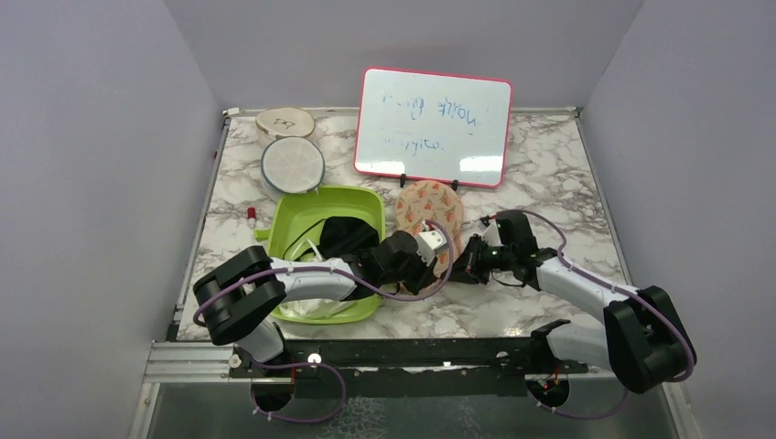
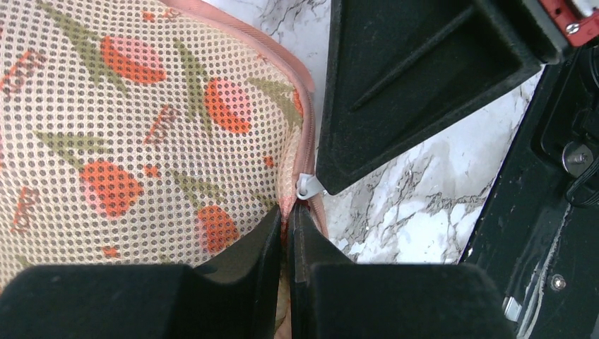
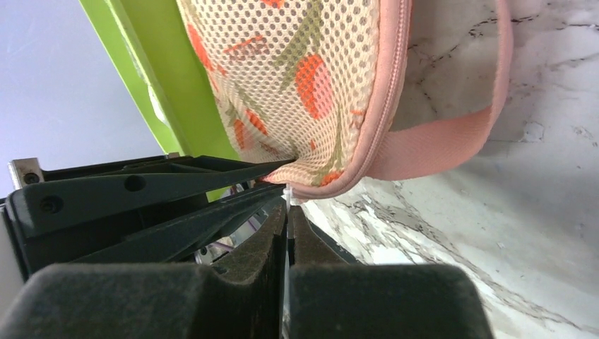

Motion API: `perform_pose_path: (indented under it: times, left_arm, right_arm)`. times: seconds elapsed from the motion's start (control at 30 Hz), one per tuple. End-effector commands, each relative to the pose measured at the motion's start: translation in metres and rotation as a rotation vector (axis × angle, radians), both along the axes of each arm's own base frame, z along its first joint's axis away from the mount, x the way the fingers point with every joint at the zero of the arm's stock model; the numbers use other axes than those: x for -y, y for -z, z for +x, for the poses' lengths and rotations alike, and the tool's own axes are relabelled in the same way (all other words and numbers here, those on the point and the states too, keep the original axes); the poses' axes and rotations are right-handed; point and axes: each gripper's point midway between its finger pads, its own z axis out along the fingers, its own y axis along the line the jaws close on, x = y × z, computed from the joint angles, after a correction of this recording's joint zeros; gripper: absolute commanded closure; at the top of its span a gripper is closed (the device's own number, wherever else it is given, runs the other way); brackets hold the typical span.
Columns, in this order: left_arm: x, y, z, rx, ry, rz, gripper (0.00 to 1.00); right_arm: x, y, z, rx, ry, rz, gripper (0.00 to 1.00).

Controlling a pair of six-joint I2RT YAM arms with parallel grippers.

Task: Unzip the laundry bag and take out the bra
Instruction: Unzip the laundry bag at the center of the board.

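Note:
The laundry bag (image 1: 428, 210), peach mesh printed with orange and green leaves, lies flat on the marble table just right of the green tub. My left gripper (image 2: 289, 216) is shut on the bag's pink zipper seam (image 2: 308, 106) at its near end (image 1: 445, 263). The small white zipper pull (image 2: 308, 186) sits just beyond those fingertips. My right gripper (image 3: 288, 206) comes in from the right (image 1: 468, 261) and is shut on that thin white pull, under the bag's rounded end (image 3: 311, 78). The bra is hidden.
A green tub (image 1: 359, 199) holding black and white cloth stands left of the bag. A whiteboard (image 1: 432, 126) stands behind it. A round white mesh disc (image 1: 293, 165), a wooden disc (image 1: 285, 121) and a red marker (image 1: 249, 216) lie at the back left. The bag's pink strap loop (image 3: 452, 141) rests on the marble.

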Motion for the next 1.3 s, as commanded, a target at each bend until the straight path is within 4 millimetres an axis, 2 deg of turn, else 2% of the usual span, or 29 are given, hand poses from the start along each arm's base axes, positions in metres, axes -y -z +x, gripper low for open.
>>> perform_pose_path:
  times: [0.0, 0.1, 0.23, 0.53, 0.77, 0.87, 1.07, 1.17, 1.27]
  left_arm:
    - [0.008, -0.005, -0.015, -0.055, 0.039, -0.052, 1.0]
    - [0.008, -0.003, -0.016, -0.066, 0.031, -0.056, 1.0]
    - [0.006, -0.004, -0.016, -0.068, 0.025, -0.064, 1.0]
    - [-0.003, 0.001, -0.01, -0.101, -0.006, -0.063, 1.0]
    - [-0.016, 0.001, 0.001, -0.142, -0.039, -0.087, 1.0]
    - [-0.022, -0.001, 0.004, -0.165, -0.049, -0.11, 1.0]
    - [-0.028, -0.001, 0.005, -0.219, -0.056, -0.155, 1.0]
    - [-0.026, -0.004, 0.005, -0.24, -0.053, -0.184, 1.0]
    - [-0.024, -0.005, 0.004, -0.257, -0.045, -0.2, 1.0]
  right_arm:
    - [-0.009, 0.001, 0.002, 0.085, -0.131, 0.039, 0.99]
    - [-0.008, 0.012, -0.002, 0.091, -0.196, 0.021, 0.98]
    - [-0.002, 0.02, -0.005, 0.143, -0.242, -0.024, 0.89]
    - [0.001, 0.007, 0.001, 0.295, -0.312, -0.198, 0.61]
    - [-0.008, 0.006, 0.007, 0.462, -0.318, -0.419, 0.57]
    - [-0.008, -0.005, 0.02, 0.599, -0.291, -0.465, 0.55]
    - [-0.012, -0.039, 0.038, 0.937, -0.378, -0.466, 0.53]
    - [-0.015, -0.059, 0.032, 1.187, -0.493, -0.444, 0.51]
    - [-0.02, -0.087, 0.023, 1.418, -0.572, -0.413, 0.5]
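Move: The white zipper pull sits right at the right fingertips, about 1 cm to the right hand's left and level with it. From the left hand, which has the bag's near end pinched beside the zip, the pull is some 2 cm to the right. The laundry bag's middle lies about 10 cm ahead of the right hand and 2 cm left, roughly 3 cm lower; the green tray is 26 cm left and 5 cm ahead of it, also lower. The right fingers let go of the zipper pull, opening to about half while the hand dips about 2 cm, then it climbs away from the pull to end some 4 cm higher and 2 cm farther forward, rolling about 70 degrees around its finger line. The left hand keeps its pinch on the bag, first easing slightly back, then drawing it about 3 cm left and a little forward, tilting slightly. ##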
